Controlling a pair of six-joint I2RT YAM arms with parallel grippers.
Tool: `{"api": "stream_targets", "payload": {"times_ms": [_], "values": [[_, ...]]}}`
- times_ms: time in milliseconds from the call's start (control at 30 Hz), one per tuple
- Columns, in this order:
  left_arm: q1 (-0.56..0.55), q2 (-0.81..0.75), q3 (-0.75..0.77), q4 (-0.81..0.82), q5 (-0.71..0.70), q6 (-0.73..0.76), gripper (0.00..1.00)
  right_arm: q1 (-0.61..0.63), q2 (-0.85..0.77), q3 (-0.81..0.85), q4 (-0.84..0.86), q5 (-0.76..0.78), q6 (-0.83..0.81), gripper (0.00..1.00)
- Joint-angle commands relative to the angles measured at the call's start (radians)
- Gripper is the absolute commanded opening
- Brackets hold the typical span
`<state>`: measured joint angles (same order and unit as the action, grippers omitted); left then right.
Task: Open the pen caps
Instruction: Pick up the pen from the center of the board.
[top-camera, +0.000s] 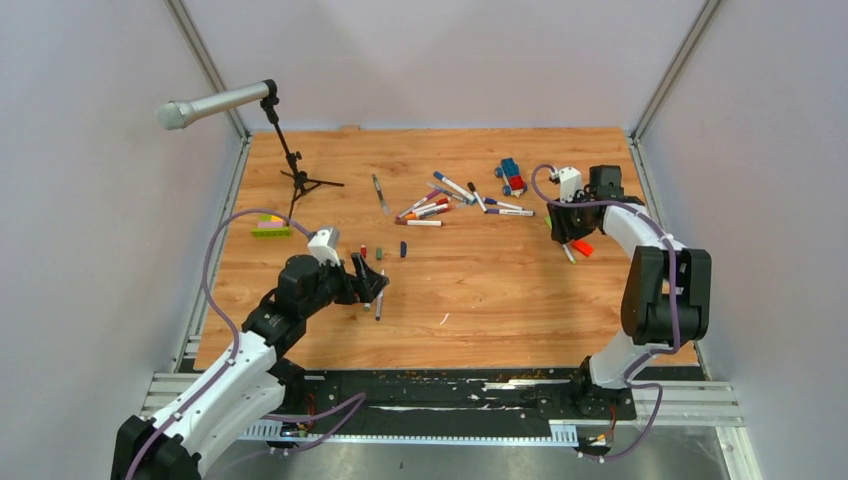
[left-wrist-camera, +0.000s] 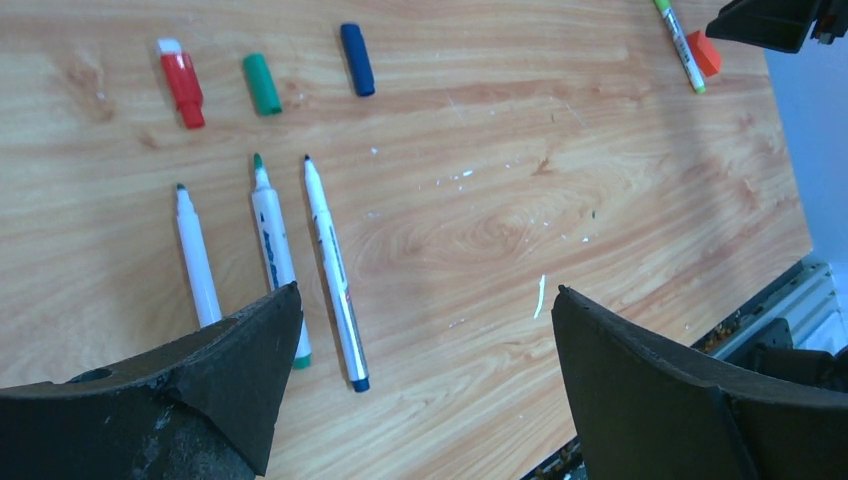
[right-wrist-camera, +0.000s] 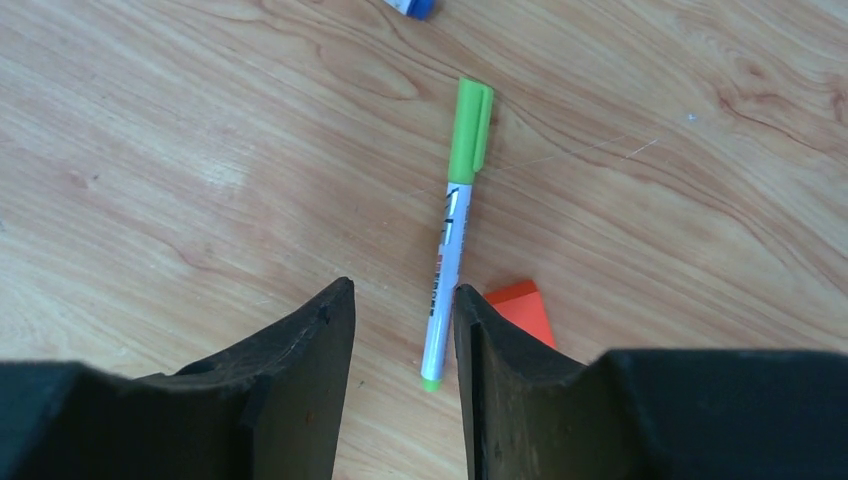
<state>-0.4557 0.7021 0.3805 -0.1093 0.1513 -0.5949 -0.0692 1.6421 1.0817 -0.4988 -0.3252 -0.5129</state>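
Three pen caps, red (left-wrist-camera: 181, 83), green (left-wrist-camera: 262, 84) and blue (left-wrist-camera: 356, 60), lie in a row on the wood. Below them three uncapped pens (left-wrist-camera: 333, 270) lie side by side. My left gripper (left-wrist-camera: 427, 290) hovers just over their tail ends, wide open and empty. At the right, a white pen (right-wrist-camera: 447, 262) with a green cap (right-wrist-camera: 470, 130) still on it lies flat. My right gripper (right-wrist-camera: 403, 288) straddles its tail end, jaws partly apart, the pen close against the right finger. A heap of capped pens (top-camera: 450, 200) lies at the table's far middle.
An orange block (right-wrist-camera: 520, 310) lies right beside the green pen, partly under my right finger. A toy car (top-camera: 512, 177) stands behind the heap. A microphone on a tripod (top-camera: 295, 170) and a green-yellow brick bar (top-camera: 270, 228) are at the far left. The table's right edge is near my right arm.
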Motion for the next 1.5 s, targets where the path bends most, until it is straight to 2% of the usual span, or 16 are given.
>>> {"api": "stream_targets", "payload": {"times_ms": [0,767,1033,1200,1467], "values": [[0.005,-0.028,-0.041,0.076,0.037,-0.076,1.0,-0.011,0.047,0.057,-0.009,0.05,-0.017,0.41],[0.005,-0.081,-0.073,0.059,0.027,-0.112,1.0,-0.016,0.218,0.153,-0.065,0.055,-0.006,0.25],[0.005,-0.102,-0.081,0.08,0.036,-0.143,1.0,-0.017,0.249,0.149,-0.083,0.051,-0.014,0.13],[0.005,-0.107,-0.088,0.105,0.058,-0.179,1.0,-0.017,0.255,0.149,-0.105,0.031,-0.017,0.0],[0.005,-0.123,-0.177,0.361,0.113,-0.336,1.0,-0.017,0.118,0.099,-0.117,-0.182,0.031,0.0]]}}
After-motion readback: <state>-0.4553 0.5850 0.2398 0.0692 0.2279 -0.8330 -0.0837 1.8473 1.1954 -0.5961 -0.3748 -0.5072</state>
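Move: The green-capped pen lies under the right hand, its middle about 2 cm ahead, 1 cm to the right and 5 cm below, with the cap end pointing forward and left. The red block sits level with that hand, some 7 cm to its right; a blue-ended white pen lies roughly 10 cm ahead and 13 cm left of it. From the left hand, the green-capped pen is about 16 cm ahead, 50 cm to the right and 12 cm below. The green-capped pen is pinched round its white barrel, just behind the cap, by the right fingers, which come down on it about 4.5 cm with a slight drift right and forward. The fingers close from a little under half open, the hand tipping some 10 degrees steeper; once shut, they grip tighter as the hand begins easing left and back, rising barely half a centimetre. ##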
